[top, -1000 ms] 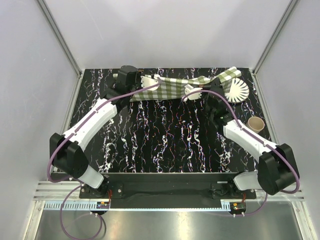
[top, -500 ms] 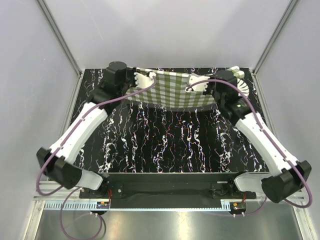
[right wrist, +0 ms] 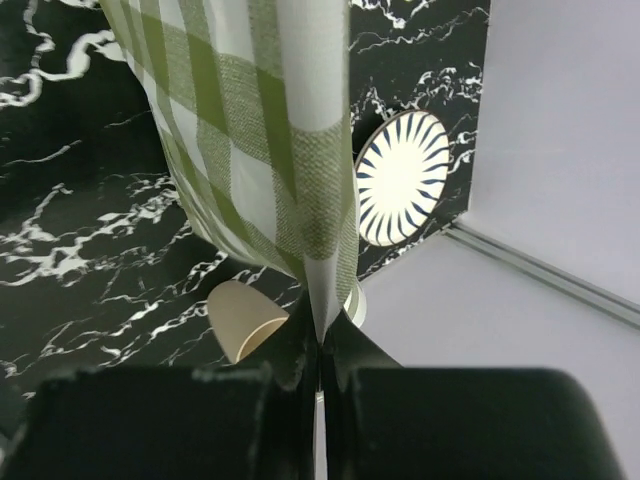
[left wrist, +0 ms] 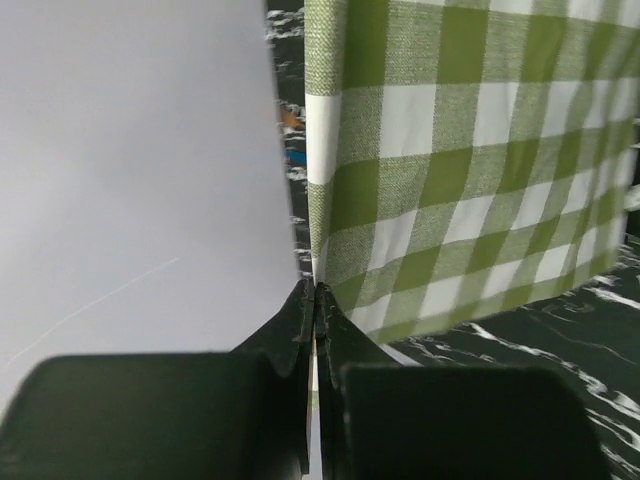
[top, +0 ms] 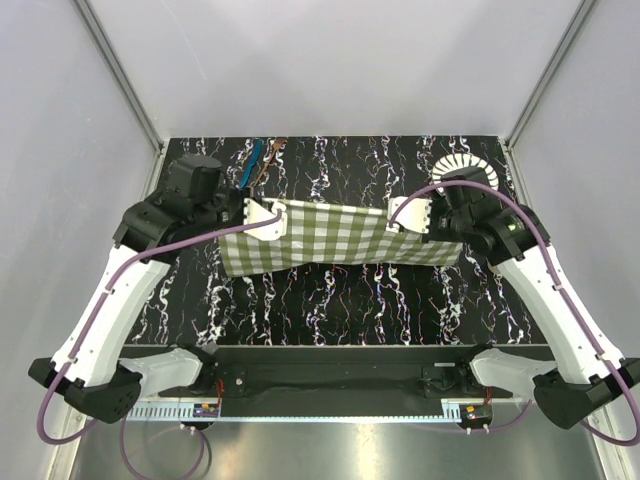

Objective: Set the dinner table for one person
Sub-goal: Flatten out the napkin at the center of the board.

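A green-and-white checked cloth [top: 330, 240] hangs stretched between my two grippers above the dinner table [top: 330, 310], a black top with white veins. My left gripper [top: 262, 218] is shut on the cloth's left upper corner. In the left wrist view, the cloth [left wrist: 460, 170] hangs beyond that gripper [left wrist: 315, 290], pinched at its edge. My right gripper [top: 405, 215] is shut on the right upper corner. From the right wrist view, the cloth [right wrist: 270, 120] runs down into the closed gripper [right wrist: 322, 335].
A white plate with dark radial stripes [top: 462, 168] lies at the back right corner, also seen as the plate [right wrist: 402, 178]. A tan paper cup [right wrist: 238, 318] stands near the right side. Blue and brown-handled cutlery [top: 262, 160] lies at the back left. Grey walls enclose the table.
Both arms have pulled the cloth from the table's back edge toward the middle and spread it taut. The plate and the cutlery at the back are now uncovered.
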Controlling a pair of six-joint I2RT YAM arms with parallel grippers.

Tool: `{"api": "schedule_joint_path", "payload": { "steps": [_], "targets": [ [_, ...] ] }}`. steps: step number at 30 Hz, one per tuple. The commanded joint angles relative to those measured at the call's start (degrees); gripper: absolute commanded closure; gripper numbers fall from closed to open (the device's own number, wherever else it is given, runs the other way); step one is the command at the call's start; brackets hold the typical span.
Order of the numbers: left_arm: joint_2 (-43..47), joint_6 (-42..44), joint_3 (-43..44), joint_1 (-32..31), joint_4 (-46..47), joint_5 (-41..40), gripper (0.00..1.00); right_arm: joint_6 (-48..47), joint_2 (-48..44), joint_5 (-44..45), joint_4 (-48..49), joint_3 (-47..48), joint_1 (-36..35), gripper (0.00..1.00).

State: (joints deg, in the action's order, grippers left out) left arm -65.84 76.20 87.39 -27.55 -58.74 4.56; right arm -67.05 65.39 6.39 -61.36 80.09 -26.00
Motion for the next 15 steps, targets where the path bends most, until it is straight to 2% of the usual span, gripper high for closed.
{"api": "schedule_joint_path", "payload": {
  "steps": [1, 5, 9, 11, 15],
  "targets": [
    [0.54, -1.76, 7.87, 3.03, -13.93, -10.18, 1.0, 3.67, -0.35, 6.27, -17.11, 8.13, 2.18, 1.0],
    [-0.77, -3.78, 12.61, 3.12, -18.51, -9.48, 1.0, 7.19, 4.47, 2.41, -25.8, 17.96, 2.18, 1.0],
    [-1.92, -6.15, 14.82, 3.12, -19.48, -9.04, 1.0, 10.61, 8.0, -0.32, -29.33, 24.4, 2.18, 1.0],
    [-2.71, -6.24, 17.35, 3.12, -22.8, -7.29, 1.0, 11.76, 10.36, -2.86, -32.24, 28.16, 2.18, 1.0],
    [-6.13, -8.16, 24.13, 3.03, -30.03, -4.91, 1.0, 12.47, 9.68, -5.07, -32.33, 27.14, 2.09, 1.0]
  ]
}}
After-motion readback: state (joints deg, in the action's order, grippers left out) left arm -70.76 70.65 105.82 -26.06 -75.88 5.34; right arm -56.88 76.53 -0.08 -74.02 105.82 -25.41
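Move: The napkin already hangs by its two upper corners, one pinched in each hand. The board's center lies about 5 cm ahead of the left hand, 18 cm to its right and 30 below; fork and knife lie some 24 cm ahead, the knife 6 cm left. From the right hand the center is about 5 cm ahead, 22 left and 25 below; the plate is 23 ahead and 13 right, the cup 3 ahead and 18 right. Both hands, still pinching the napkin's corners, rise, the right about 6 cm, the left about 4 while easing back. ##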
